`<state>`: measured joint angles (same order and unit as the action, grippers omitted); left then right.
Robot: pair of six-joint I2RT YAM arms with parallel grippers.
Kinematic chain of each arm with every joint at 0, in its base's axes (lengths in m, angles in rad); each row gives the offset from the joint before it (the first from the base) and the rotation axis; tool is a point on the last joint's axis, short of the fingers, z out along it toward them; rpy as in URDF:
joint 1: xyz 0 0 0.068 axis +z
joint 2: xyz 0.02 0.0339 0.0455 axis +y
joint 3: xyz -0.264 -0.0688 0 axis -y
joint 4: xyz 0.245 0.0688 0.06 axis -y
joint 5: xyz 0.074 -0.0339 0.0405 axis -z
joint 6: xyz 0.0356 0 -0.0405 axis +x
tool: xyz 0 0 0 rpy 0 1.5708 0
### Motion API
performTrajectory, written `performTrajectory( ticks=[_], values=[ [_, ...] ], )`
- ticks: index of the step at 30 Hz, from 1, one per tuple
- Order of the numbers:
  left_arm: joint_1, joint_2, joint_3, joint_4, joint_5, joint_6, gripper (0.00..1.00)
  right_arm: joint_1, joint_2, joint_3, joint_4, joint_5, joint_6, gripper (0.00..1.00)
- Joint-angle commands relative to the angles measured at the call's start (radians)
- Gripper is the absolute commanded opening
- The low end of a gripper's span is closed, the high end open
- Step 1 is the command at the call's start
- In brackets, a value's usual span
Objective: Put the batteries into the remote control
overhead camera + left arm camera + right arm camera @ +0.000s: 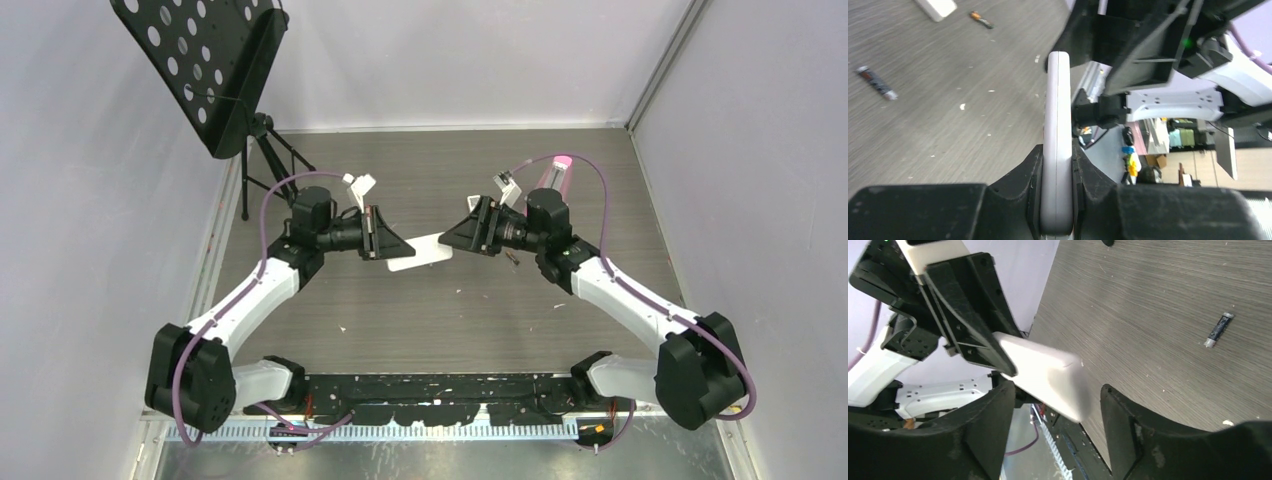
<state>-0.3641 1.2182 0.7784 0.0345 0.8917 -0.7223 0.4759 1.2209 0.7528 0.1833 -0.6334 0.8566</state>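
Observation:
My left gripper (395, 248) is shut on the remote control (422, 253) and holds this white slab above the table. In the left wrist view it stands edge-on (1058, 100), pinched between both fingers of that gripper (1057, 150). My right gripper (1055, 390) is open, and its fingers stand on either side of the remote's free end (1043, 365) with gaps on both sides. One battery (1218, 330) lies on the table past the right gripper (452, 238); it also shows in the top view (512, 259). Two batteries (877, 83) (981, 19) appear in the left wrist view.
A black perforated music stand (205, 70) on a tripod stands at the back left. The end of another white object (937, 7) lies on the table near one battery. A pink item (560, 170) lies behind the right arm. Walls close in the table on three sides.

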Motion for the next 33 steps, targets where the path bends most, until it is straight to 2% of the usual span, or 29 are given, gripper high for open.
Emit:
performTrajectory(
  ticks=[1,4,9,13,16,19,22,26,30,33],
  values=[
    [0.018,-0.046,-0.004,0.148,0.174,-0.096,0.00,0.003,-0.049,0.020,-0.046,-0.035,-0.100,0.65],
    [0.035,-0.042,-0.008,0.186,0.207,-0.138,0.00,0.003,-0.060,0.020,-0.075,-0.049,-0.130,0.62],
    [0.037,-0.021,-0.015,0.275,0.256,-0.219,0.00,0.004,-0.045,0.002,0.072,-0.146,-0.053,0.54],
    [0.037,-0.008,-0.041,0.380,0.298,-0.299,0.00,0.006,-0.017,0.015,0.117,-0.181,-0.024,0.50],
    [0.037,-0.008,-0.045,0.399,0.306,-0.313,0.00,0.007,0.008,0.014,0.154,-0.206,0.004,0.45],
    [0.037,-0.011,-0.040,0.401,0.306,-0.313,0.00,0.011,0.024,0.013,0.189,-0.218,0.030,0.37],
    [0.037,-0.020,-0.037,0.402,0.310,-0.314,0.00,0.011,0.036,0.014,0.176,-0.222,0.024,0.18],
    [0.047,-0.037,-0.030,0.383,0.308,-0.315,0.00,0.005,0.047,0.000,0.163,-0.226,0.011,0.06],
    [0.069,-0.049,-0.030,0.374,0.285,-0.336,0.00,-0.011,0.054,-0.021,0.198,-0.243,0.019,0.03],
    [0.083,-0.046,-0.027,0.380,0.276,-0.356,0.00,-0.033,0.054,-0.064,0.366,-0.233,0.131,0.03]
  ],
)
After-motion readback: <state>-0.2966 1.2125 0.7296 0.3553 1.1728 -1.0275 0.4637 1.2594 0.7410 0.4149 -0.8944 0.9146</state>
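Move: The remote is already pinched in the left gripper, its middle some 4 cm to that hand's right and about level; the right gripper's open fingers are about 8 cm to the right and 2 cm ahead. From the right hand, the remote's middle lies roughly 5 cm left and 2 cm back, the dark battery 2 cm left, 4 cm back, the other remote 10 cm right, 4 cm ahead, and the orange battery 18 cm right, 4 cm back, all three about 21 cm below. Keep the remote pinched in the left gripper and lift it about 4.5 cm, easing back some 2.5 cm while its fingers swing nearly level and slightly towards the base. Bring the right gripper back and up about 3 cm each and a little left, swinging its fingers some 15 degrees counter-clockwise and tipping them upward, and close them until they pinch the remote's right end. ##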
